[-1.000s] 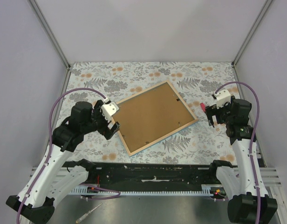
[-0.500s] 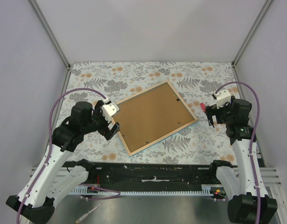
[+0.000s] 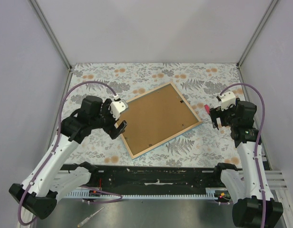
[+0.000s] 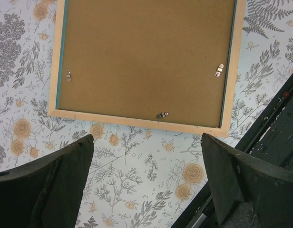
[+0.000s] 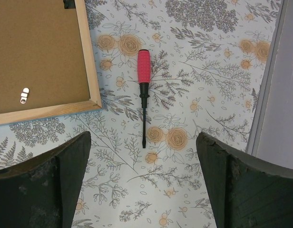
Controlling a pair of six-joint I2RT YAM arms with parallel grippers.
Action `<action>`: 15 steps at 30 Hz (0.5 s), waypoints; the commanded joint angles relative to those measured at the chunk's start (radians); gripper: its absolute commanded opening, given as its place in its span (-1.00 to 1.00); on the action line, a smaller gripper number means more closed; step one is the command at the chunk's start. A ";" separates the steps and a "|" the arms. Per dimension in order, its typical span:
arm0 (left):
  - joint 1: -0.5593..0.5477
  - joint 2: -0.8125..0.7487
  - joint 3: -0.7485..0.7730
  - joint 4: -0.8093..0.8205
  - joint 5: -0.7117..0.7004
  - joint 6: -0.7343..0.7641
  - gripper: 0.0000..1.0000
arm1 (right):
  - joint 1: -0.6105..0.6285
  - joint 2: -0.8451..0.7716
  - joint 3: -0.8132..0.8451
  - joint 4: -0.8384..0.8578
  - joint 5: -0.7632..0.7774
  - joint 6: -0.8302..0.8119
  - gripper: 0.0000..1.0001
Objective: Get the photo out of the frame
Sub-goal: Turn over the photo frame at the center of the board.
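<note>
The frame [image 3: 165, 139] lies face down and askew on the middle of the table, its light wood back [image 4: 137, 121] up and a thin blue edge showing inside. The photo [image 3: 153, 116] shows only its plain brown board back [image 4: 146, 52], held in by small metal clips [image 4: 161, 115]; the print side is hidden. My left gripper [image 3: 118, 128] hovers open over the frame's left side, with bare cover between its fingers [image 4: 65, 180]. My right gripper [image 3: 214, 118] stands open, off the frame's right corner [image 5: 87, 57], above the cover.
A pink-handled screwdriver [image 5: 143, 90] lies on the floral table cover [image 3: 137, 76] just right of the frame, under the right gripper [image 5: 142, 137]. A black rail [image 4: 275, 123] runs along the near table edge. Grey walls close in both sides and the back.
The left arm has swung right and forward, bringing its gripper closer over the frame's left side. The right arm and the frame have not moved.
</note>
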 commanded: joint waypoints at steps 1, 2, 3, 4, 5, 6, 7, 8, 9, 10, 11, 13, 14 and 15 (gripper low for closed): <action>-0.050 0.058 0.097 -0.030 -0.022 0.061 0.99 | 0.000 -0.004 -0.001 0.033 0.006 0.014 0.96; -0.067 0.072 0.111 -0.030 -0.030 0.064 0.99 | 0.002 -0.004 -0.001 0.033 0.006 0.014 0.96; -0.088 0.089 0.129 -0.030 -0.045 0.062 0.99 | -0.001 -0.002 -0.001 0.033 0.008 0.014 0.96; -0.111 0.106 0.143 -0.032 -0.061 0.064 0.99 | 0.000 -0.002 -0.001 0.033 0.011 0.016 0.96; -0.143 0.121 0.157 -0.033 -0.084 0.062 0.99 | 0.000 0.001 0.000 0.033 0.011 0.017 0.96; -0.174 0.135 0.167 -0.032 -0.111 0.061 0.99 | 0.002 0.004 -0.001 0.031 0.009 0.020 0.96; -0.209 0.152 0.175 -0.030 -0.128 0.056 0.99 | 0.000 0.004 -0.003 0.031 0.009 0.020 0.96; -0.237 0.164 0.180 -0.026 -0.146 0.058 0.99 | -0.001 0.007 -0.003 0.031 0.012 0.020 0.96; -0.275 0.178 0.184 -0.020 -0.169 0.053 0.99 | 0.000 0.010 -0.004 0.033 0.014 0.020 0.96; -0.303 0.195 0.190 -0.018 -0.183 0.047 0.99 | 0.000 0.010 -0.004 0.031 0.014 0.020 0.96; -0.326 0.218 0.200 -0.020 -0.193 0.045 0.99 | 0.000 0.012 -0.004 0.033 0.015 0.019 0.96; -0.366 0.253 0.212 -0.032 -0.190 0.050 0.99 | -0.001 0.015 -0.003 0.031 0.014 0.017 0.96; -0.387 0.266 0.212 -0.035 -0.188 0.055 0.99 | 0.000 0.018 -0.001 0.031 0.014 0.017 0.96; -0.407 0.276 0.212 -0.040 -0.185 0.059 0.99 | 0.000 0.019 -0.003 0.031 0.014 0.017 0.96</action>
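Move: Some 15 cm to the left hand's right, 5 cm ahead and roughly 18 cm lower, the middle of the photo frame lies back side up and askew on the table. The screwdriver lies past the frame's right corner, about 42 cm to the right and 6 cm ahead of that same hand. From the idle right hand, the frame's middle is about 31 cm to the left, 2 cm back and 15 cm below. Sweeping to its right by about 7 cm, the left hand travels high over the near left end of the photo frame towards its middle, rising barely a centimetre and sinking again, with a slight draw back at the end. The wrist turns clockwise by some 15 degrees and its left side lifts a little; the fingers stay wide open and touch nothing. ##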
